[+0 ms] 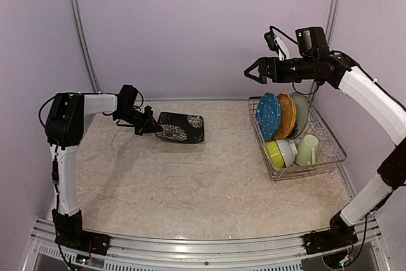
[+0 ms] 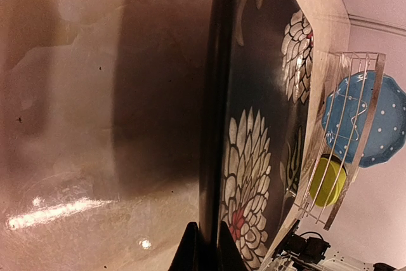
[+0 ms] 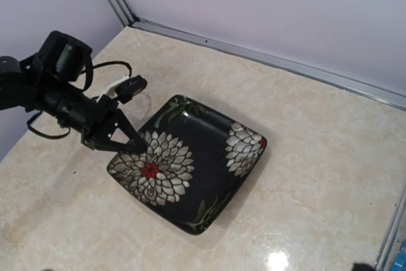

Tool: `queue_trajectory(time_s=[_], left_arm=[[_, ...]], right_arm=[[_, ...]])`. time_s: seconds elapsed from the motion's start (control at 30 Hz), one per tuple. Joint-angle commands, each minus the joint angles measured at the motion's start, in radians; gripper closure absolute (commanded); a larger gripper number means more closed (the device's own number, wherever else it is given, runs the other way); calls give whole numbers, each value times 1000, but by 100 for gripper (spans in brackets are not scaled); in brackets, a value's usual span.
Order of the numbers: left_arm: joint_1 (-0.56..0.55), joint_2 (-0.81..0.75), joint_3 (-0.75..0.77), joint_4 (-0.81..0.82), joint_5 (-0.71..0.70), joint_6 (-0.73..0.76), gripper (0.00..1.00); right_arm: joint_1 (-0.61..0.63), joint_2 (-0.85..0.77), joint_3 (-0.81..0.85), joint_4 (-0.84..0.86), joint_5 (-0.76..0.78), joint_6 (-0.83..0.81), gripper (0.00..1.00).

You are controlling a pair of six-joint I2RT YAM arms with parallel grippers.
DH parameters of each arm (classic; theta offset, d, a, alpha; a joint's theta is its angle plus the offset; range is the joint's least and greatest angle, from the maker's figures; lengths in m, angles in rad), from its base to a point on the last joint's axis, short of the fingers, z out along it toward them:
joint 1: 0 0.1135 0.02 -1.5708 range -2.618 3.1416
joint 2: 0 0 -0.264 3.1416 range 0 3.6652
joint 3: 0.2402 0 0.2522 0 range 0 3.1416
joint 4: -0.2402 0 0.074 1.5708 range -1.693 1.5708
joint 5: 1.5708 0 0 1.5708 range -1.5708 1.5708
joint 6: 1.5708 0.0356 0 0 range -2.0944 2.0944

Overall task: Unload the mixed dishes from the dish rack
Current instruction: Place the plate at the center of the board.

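My left gripper (image 1: 154,129) is shut on the left rim of the black square plate (image 1: 183,127), which has white flowers and lies low over the table at the back left. In the left wrist view the rim (image 2: 212,157) runs between my two fingertips (image 2: 190,251). The right wrist view shows the same plate (image 3: 190,163) from above, with the left gripper (image 3: 130,142) pinching its edge. My right gripper (image 1: 253,72) hangs open and empty, high above the left end of the dish rack (image 1: 303,171). In the rack stand a blue dotted plate (image 1: 269,115), an orange plate (image 1: 287,115) and a pale green plate (image 1: 301,111).
At the rack's front lie a lime bowl (image 1: 273,153), a white bowl (image 1: 287,151) and a pale green mug (image 1: 308,150). The rack (image 2: 346,125), blue plate (image 2: 384,118) and lime bowl (image 2: 327,182) also show in the left wrist view. Walls enclose the table at the back and sides.
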Motion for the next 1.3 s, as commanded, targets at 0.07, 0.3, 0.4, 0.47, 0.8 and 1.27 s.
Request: queue_trajectory(time_s=[0.07,0.3,0.4,0.47,0.8,1.27], left_arm=[[-32,-16,-31,101,103,18,100],[-102,-61,-142,160,58,-22,100],[-142,-79,-197,189,13,-46,100],[-166,-87,-223,208,-1,-63,100],[-209,-92,-261,187,-85,-113,88],[-217,-196,-386,219,-167,-160,62]], right_arm=[[-4,-33,-36,10,12,18,1],[-4,-39,-54,18,10,24,1],[-4,-43,-64,27,7,24,1],[-4,-46,-71,25,9,22,1],[-3,-45,-91,26,13,6,1],[-15,-55,-114,-5,49,-22,1]])
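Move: The left hand has the black square plate pinched by its left rim, the plate's middle about 10 cm to the right, level fore and aft and a couple of centimetres lower. The spot it is going to, at the board's centre, lies some 18 cm right, 8 cm back and 6 cm down. From the right hand that spot is about 21 cm left, 1 cm ahead and 36 cm below. The blue plate in the rack stands roughly 49 cm right of the left hand, level fore and aft and 3 cm higher; the yellow bowl is equally far right, 12 cm back and 2 cm lower. Keeping its pinch on the left rim, the left hand carries the black plate about 8 cm right and 7 cm back towards the board's centre, sinking nearly 3 cm and turning slightly clockwise. Then its fingers open about a quarter way and let go, still close at the rim, while the hand eases a little farther back, down and about 2 cm left; the open right hand meanwhile sinks about 3 cm. ##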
